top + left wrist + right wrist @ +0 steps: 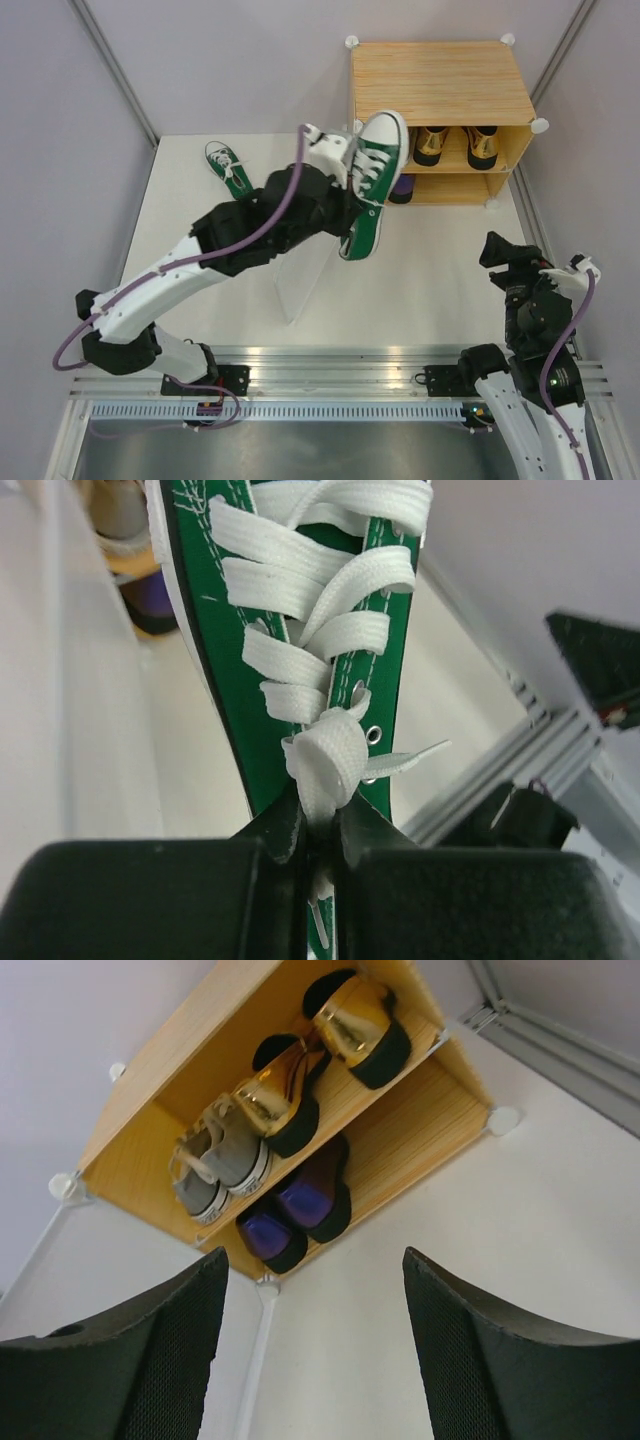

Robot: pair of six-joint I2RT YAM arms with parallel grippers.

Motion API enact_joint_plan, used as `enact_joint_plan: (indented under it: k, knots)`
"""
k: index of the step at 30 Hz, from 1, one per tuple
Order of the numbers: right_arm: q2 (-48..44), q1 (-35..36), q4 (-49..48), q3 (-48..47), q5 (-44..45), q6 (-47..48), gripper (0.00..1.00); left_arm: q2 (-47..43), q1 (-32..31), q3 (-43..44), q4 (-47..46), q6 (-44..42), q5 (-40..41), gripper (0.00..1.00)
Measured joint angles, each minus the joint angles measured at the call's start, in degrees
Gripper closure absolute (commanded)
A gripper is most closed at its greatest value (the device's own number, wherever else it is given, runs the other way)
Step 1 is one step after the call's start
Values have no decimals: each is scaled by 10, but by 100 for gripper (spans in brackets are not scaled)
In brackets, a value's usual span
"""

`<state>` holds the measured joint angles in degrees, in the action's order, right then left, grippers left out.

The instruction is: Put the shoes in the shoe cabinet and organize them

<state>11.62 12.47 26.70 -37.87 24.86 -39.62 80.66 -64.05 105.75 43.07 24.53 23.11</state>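
My left gripper (350, 203) is shut on the laces and tongue of a green sneaker (374, 178), which hangs in the air in front of the shoe cabinet (440, 78) with its toe toward the cabinet. The left wrist view shows the fingers (285, 825) pinching the white lace knot (325, 760) of that sneaker (215, 610). The other green sneaker (228, 167) lies on the table at the back left. Gold shoes (300, 1085) and grey sneakers (215, 1165) sit on the upper shelf, purple shoes (300, 1210) on the lower one. My right gripper (310, 1260) is open and empty.
The cabinet's white door panel (300, 278) stands open on the table below the held sneaker. Its edge (255, 1360) runs down between my right fingers. The lower shelf (430, 1120) is bare to the right of the purple shoes. Side walls enclose the table (420, 290).
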Motion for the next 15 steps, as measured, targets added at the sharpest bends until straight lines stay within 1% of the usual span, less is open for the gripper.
enact_joint_plan:
  k: [2, 6, 11, 15]
  knots:
    - [-10, 0, 15, -12, 33, -7, 25, 30, -18, -14, 5, 2, -29, 98]
    - [-16, -1, 29, -18, 63, -12, 25, 76, -45, -58, 10, 7, -64, 98]
    - [-16, -1, 42, -12, 71, -17, 25, 144, -53, -110, -3, 33, -111, 98]
    - [-10, -1, 42, 5, 63, -10, 27, 207, -47, -122, -19, 58, -137, 98]
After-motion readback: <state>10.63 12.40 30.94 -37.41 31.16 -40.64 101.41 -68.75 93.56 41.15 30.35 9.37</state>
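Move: The left hand holds the green shoe high up; the open table in front of the cabinet lies about 14 cm to its right, roughly level fore and aft and some 40 cm below. The open door stands about 6 cm left, 5 cm farther out and 27 cm lower. The purple shoes are about 28 cm ahead, 10 cm right and 37 cm down. From the right hand that table spot is some 13 cm left, about level and 28 cm below. Still pinching the green shoe by its knotted laces, the left hand swings it down towards the open table in front of the cabinet, sinking some 24 cm while going about 10 cm right, with a slight draw back. The wrist tips the fingers about 30 degrees further down; they stay shut. The right hand, empty and open, shifts a couple of centimetres right and down. ##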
